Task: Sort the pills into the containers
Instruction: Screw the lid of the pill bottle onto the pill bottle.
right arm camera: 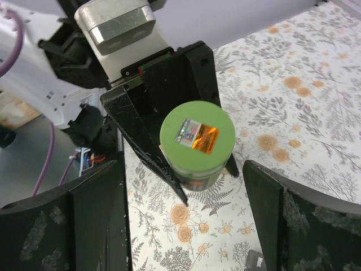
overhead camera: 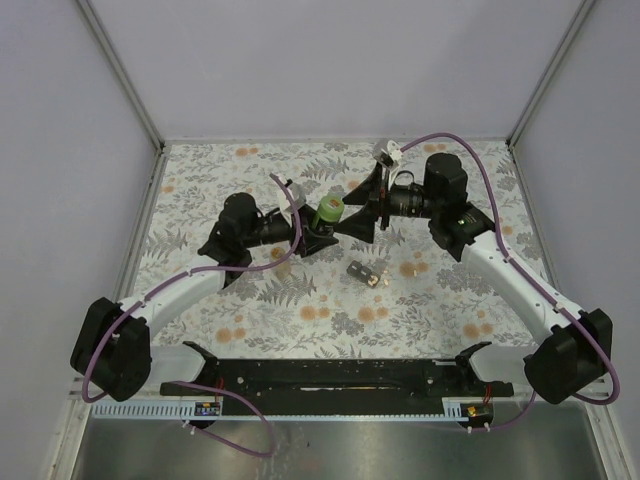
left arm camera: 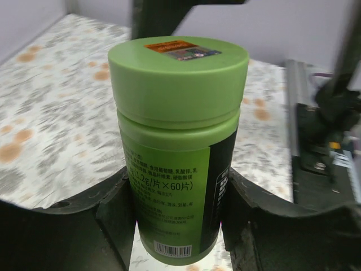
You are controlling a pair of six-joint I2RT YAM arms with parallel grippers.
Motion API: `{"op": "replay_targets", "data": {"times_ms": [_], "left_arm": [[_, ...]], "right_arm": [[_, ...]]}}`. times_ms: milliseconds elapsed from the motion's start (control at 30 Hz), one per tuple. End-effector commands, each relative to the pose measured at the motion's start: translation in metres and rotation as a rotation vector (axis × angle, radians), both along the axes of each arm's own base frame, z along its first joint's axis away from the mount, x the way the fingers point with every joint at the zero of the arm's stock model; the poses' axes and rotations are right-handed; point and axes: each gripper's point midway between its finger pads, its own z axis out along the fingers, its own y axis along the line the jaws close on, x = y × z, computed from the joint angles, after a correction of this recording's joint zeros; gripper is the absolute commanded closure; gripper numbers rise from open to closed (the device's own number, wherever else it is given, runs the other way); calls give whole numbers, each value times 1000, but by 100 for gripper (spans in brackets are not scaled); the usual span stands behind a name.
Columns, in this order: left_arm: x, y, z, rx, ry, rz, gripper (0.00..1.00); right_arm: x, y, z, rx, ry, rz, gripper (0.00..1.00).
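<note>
A green pill bottle (overhead camera: 326, 212) with a green lid is held in the air well above the table's middle. My left gripper (overhead camera: 314, 236) is shut on its lower body; in the left wrist view the bottle (left arm camera: 177, 141) fills the space between the two dark fingers (left arm camera: 113, 226). My right gripper (overhead camera: 362, 212) hangs just to the right of and above it, open. Seen from the right wrist, the lid (right arm camera: 197, 138) with its orange sticker sits between the spread fingers (right arm camera: 90, 220), touching neither. A small dark container (overhead camera: 357, 271) and pale pill-like bits (overhead camera: 377, 278) lie on the floral cloth nearer the bases.
The floral cloth (overhead camera: 250, 310) covers the table, with grey walls on three sides. A black rail (overhead camera: 330, 375) runs along the near edge between the arm bases. A corner of the dark container (right arm camera: 255, 261) shows at the bottom of the right wrist view.
</note>
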Motion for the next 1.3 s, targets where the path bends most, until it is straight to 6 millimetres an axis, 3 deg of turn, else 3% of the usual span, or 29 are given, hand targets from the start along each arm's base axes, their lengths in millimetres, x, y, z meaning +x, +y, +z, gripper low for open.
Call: {"op": "replay_targets", "data": {"times_ms": [0, 267, 900, 1267], "left_arm": [[-60, -9, 35, -103, -51, -333, 100], [-87, -9, 39, -141, 11, -499, 100], [-84, -10, 41, -161, 25, -474, 100], [-78, -12, 38, -162, 24, -436, 100]], "right_arm": [[-25, 3, 27, 46, -152, 177, 1], [-41, 6, 33, 89, -158, 297, 1], [-47, 23, 26, 124, -106, 365, 4], [-47, 24, 29, 127, -105, 361, 29]]}}
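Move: The left hand grips the green pill bottle. Its lid sits some 6 cm above that hand's fingers, a centimetre ahead and a centimetre to their right. From the open right gripper, the lid is about 5 cm left and 2 cm ahead, a centimetre lower. Well below the right hand, some 24 cm down, the grey pill box lies 6 cm back and 2 cm right; the orange-capped container stands about 18 cm left and 4 cm back. Keeping its grip on the bottle, the left hand swings it about 8 cm back and slightly up, turning clockwise some 25 degrees, then holds it still. The open right hand follows back roughly 4 cm, turning counter-clockwise 20 degrees and rising slightly. It then sinks a little as it eases left towards the lid, its fingers straddling the lid and starting to close. ##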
